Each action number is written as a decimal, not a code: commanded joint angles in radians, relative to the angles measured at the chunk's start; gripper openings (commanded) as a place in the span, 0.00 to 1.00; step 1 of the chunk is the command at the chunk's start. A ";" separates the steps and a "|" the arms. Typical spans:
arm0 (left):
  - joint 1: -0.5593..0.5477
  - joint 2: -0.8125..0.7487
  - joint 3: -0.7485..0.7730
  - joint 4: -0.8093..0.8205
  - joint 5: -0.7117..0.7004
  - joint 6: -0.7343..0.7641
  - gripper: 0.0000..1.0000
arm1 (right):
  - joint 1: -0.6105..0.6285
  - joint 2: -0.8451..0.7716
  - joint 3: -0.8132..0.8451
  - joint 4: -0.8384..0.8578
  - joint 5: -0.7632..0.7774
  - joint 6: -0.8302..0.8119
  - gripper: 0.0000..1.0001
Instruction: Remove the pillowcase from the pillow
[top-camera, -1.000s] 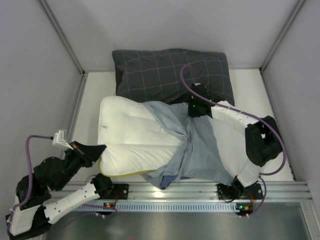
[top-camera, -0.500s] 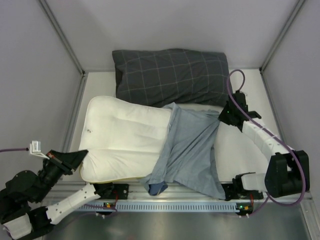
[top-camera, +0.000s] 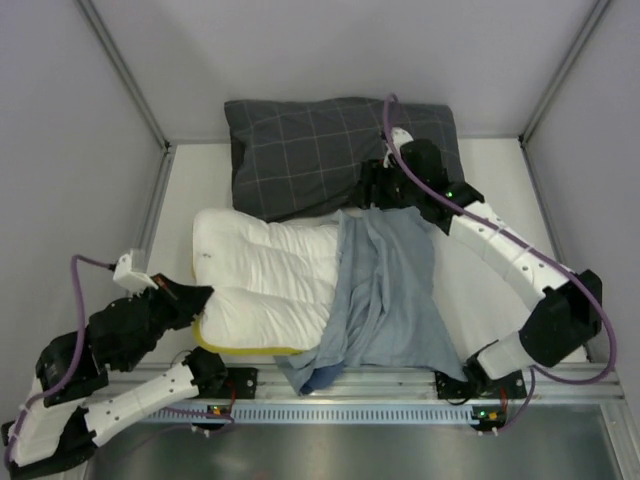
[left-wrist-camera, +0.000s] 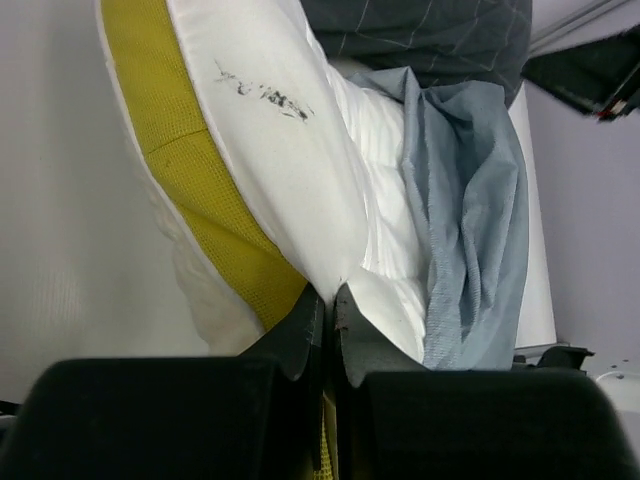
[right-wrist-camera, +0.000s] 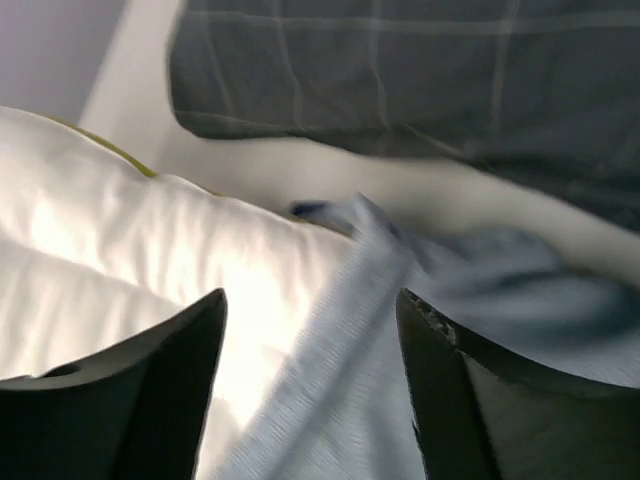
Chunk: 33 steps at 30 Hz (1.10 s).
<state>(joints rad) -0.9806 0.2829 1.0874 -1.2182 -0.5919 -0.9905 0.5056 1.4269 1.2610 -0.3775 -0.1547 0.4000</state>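
Observation:
The white pillow (top-camera: 265, 285) lies across the table, its right half covered by the crumpled blue-grey pillowcase (top-camera: 385, 290). My left gripper (top-camera: 200, 297) is shut on the pillow's near left corner, pinching white cloth (left-wrist-camera: 330, 250) beside the yellow edging (left-wrist-camera: 190, 170). My right gripper (top-camera: 375, 190) hangs open over the pillowcase's far edge. In the right wrist view its fingers (right-wrist-camera: 170, 390) stand wide apart around a fold of the pillowcase (right-wrist-camera: 380, 400) without touching it. The pillow (right-wrist-camera: 130, 250) shows bare to the left of that fold.
A dark grey checked pillow (top-camera: 340, 150) lies against the back wall, just behind the right gripper. Grey walls with metal posts enclose the table on three sides. An aluminium rail (top-camera: 400, 380) runs along the near edge.
My right gripper has opened, let go of the pillowcase and swung left toward the far edge. The left arm, still gripping the pillow, has moved back to the right.

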 joint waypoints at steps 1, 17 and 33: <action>0.003 0.012 -0.001 0.123 0.000 0.007 0.00 | 0.037 0.119 0.201 -0.073 -0.052 -0.056 0.71; 0.003 -0.137 -0.037 0.108 -0.017 -0.004 0.00 | 0.101 -0.493 -0.348 -0.131 0.041 -0.053 0.99; 0.002 -0.137 -0.067 0.106 -0.025 -0.008 0.00 | 0.157 -0.589 -0.578 -0.179 -0.270 0.051 0.96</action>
<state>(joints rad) -0.9810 0.1436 1.0264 -1.2110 -0.5983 -0.9932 0.6403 0.8707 0.6765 -0.5785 -0.3759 0.4297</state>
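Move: Behind and below the right hand lies the crumpled pillowcase, its middle some 14 cm back, 1 cm left and 19 cm down. From that hand the white pillow's middle is about 12 cm back and 25 cm left, the dark plaid pillow's about 15 cm ahead and 7 cm left, both some 17 cm below. The left hand already pinches the white pillow's near-left corner; the pillowcase lies about 36 cm to its right, 10 cm ahead and 24 cm lower. Opening wide early on, the empty right hand first lifts and shifts left a few centimetres, then sweeps back about 20 cm over the pillowcase towards its near half. It dips, rises again midway, then sinks to end roughly 10 cm lower, fingers tipped further down and turned slightly counter-clockwise. The left hand eases a couple of centimetres left and back, keeping its pinch on the pillow corner. ##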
